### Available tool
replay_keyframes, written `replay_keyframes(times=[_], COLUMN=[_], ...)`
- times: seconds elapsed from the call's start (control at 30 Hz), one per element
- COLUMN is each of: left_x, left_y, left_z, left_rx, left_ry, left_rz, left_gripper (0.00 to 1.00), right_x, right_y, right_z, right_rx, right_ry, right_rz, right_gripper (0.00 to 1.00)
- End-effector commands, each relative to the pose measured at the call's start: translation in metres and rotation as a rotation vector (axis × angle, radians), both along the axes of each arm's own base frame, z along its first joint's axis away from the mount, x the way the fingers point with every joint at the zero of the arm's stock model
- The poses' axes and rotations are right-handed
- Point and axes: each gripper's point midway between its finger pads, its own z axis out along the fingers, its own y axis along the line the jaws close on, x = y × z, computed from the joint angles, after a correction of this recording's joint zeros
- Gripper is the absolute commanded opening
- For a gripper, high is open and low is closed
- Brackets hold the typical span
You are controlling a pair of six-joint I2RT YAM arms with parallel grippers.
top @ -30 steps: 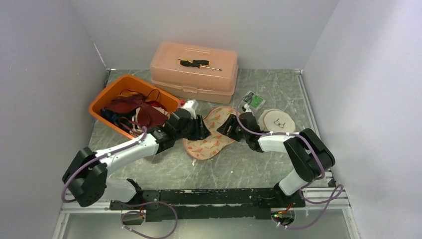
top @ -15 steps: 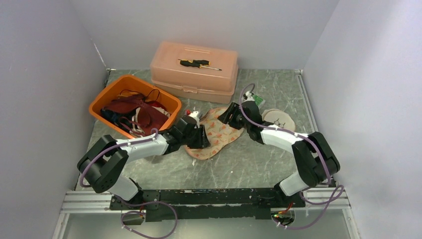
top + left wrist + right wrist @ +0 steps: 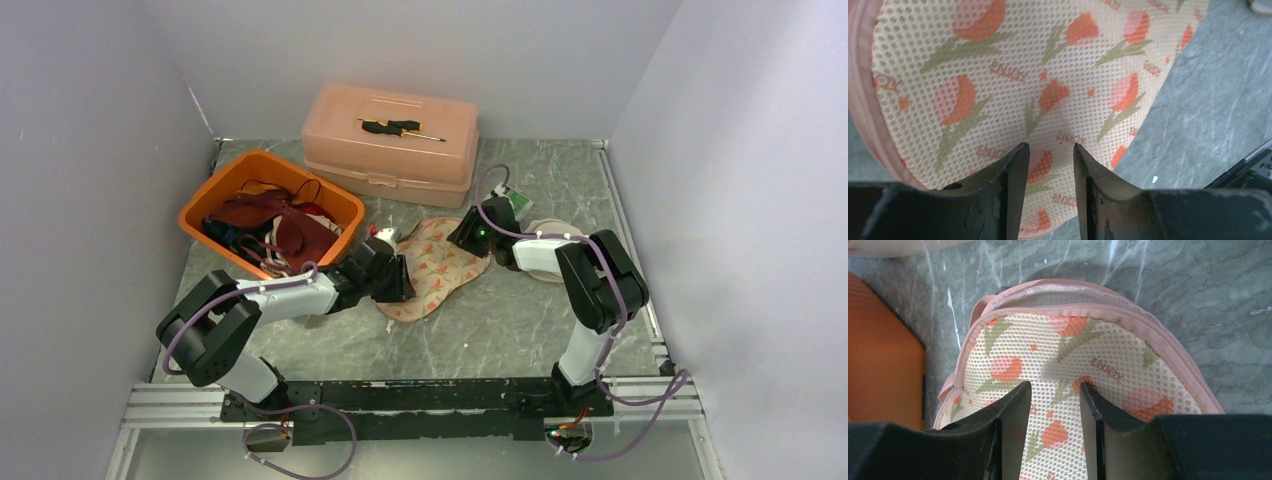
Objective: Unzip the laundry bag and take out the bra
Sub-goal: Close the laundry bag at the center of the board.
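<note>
The laundry bag [image 3: 435, 268] is a flat mesh pouch printed with orange tulips, edged by a pink zipper [image 3: 1128, 315], lying mid-table. My left gripper [image 3: 397, 277] reaches over the bag's left end; in the left wrist view its jaws [image 3: 1050, 146] stand partly apart, tips down on the mesh [image 3: 1048, 65], with nothing pinched that I can see. My right gripper [image 3: 470, 236] sits over the bag's right end. It is open the same way [image 3: 1055, 384], with mesh [image 3: 1088, 345] showing in the gap. The bra is hidden.
An orange bin [image 3: 215, 200] of dark red garments stands left of the bag. A pink plastic case [image 3: 390, 155] with a screwdriver [image 3: 400, 128] on its lid sits at the back. A round beige pad [image 3: 565, 238] and a small green item [image 3: 515, 200] lie to the right.
Both grippers have narrowed their jaws. The right gripper moved back along the bag; the left arm folded in, and the bag shifted slightly with them.
</note>
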Motion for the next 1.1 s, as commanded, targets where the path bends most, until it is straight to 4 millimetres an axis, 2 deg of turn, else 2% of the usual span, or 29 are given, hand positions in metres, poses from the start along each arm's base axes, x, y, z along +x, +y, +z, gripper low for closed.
replay_keyframes(times=[0.0,0.13,0.23,0.3,0.43,0.53,0.63,0.7,0.73,0.77,0.8,0.93,1.07], left_x=[0.000,-0.003,-0.003,-0.003,-0.002,-0.001,-0.002,-0.003,-0.004,-0.004,-0.004,-0.004,-0.006], left_y=[0.010,0.013,0.013,0.013,0.018,0.024,0.033,0.039,0.042,0.045,0.048,0.067,0.091], left_z=[-0.013,-0.014,-0.003,0.014,0.050,0.079,0.105,0.120,0.126,0.133,0.141,0.172,0.212], left_rx=[0.044,0.057,0.037,0.013,-0.008,-0.029,-0.041,-0.045,-0.045,-0.044,-0.048,0.005,0.033], left_ry=[-0.008,-0.012,-0.044,-0.079,-0.143,-0.203,-0.249,-0.274,-0.285,-0.300,-0.320,-0.379,-0.451], left_rz=[0.011,-0.002,-0.011,-0.021,-0.011,0.006,0.028,0.044,0.053,0.059,0.061,0.090,0.144], left_gripper=[0.43,0.43,0.43,0.45,0.50,0.53,0.55,0.57,0.68,0.91,0.94,0.95,0.95], right_x=[0.016,0.012,0.011,0.011,0.008,-0.001,-0.020,-0.040,-0.049,-0.060,-0.072,-0.115,-0.148], right_y=[-0.002,-0.005,-0.003,-0.004,-0.005,-0.006,-0.005,-0.002,-0.005,-0.005,-0.009,-0.018,-0.046], right_z=[0.005,-0.002,0.008,0.020,0.069,0.115,0.157,0.184,0.195,0.207,0.220,0.246,0.249], right_rx=[-0.007,0.012,0.023,0.022,0.012,-0.020,-0.036,-0.043,-0.060,-0.062,-0.064,-0.080,0.090], right_ry=[-0.044,-0.038,-0.076,-0.111,-0.229,-0.331,-0.424,-0.489,-0.520,-0.548,-0.572,-0.622,-0.621], right_rz=[-0.008,-0.011,0.009,0.021,0.030,0.044,0.070,0.109,0.104,0.107,0.101,0.103,-0.024], right_gripper=[0.44,0.45,0.48,0.54,0.74,0.82,0.87,0.90,0.91,0.92,0.92,1.00,1.00])
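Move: The laundry bag lies closed under both grippers: its middle is about 5 cm ahead and 4 cm right of the left hand, and some 6 cm back and 5 cm left of the right hand, barely 2 cm below both. The orange bin is some 27 cm left and 18 cm ahead of the left hand. From the right hand, the green-labelled box is about 11 cm ahead and 9 cm right, the white round case some 18 cm right and level with it. Settle both grippers a further centimetre or less onto the flat bag, then lift them clear. Raise the left one about 17 cm, drifting left towards the bin; take the right one up some 27 cm and back about 13, tipping its fingers up nearly 40 degrees. Spread both pairs of half-open fingers wide on the way. ##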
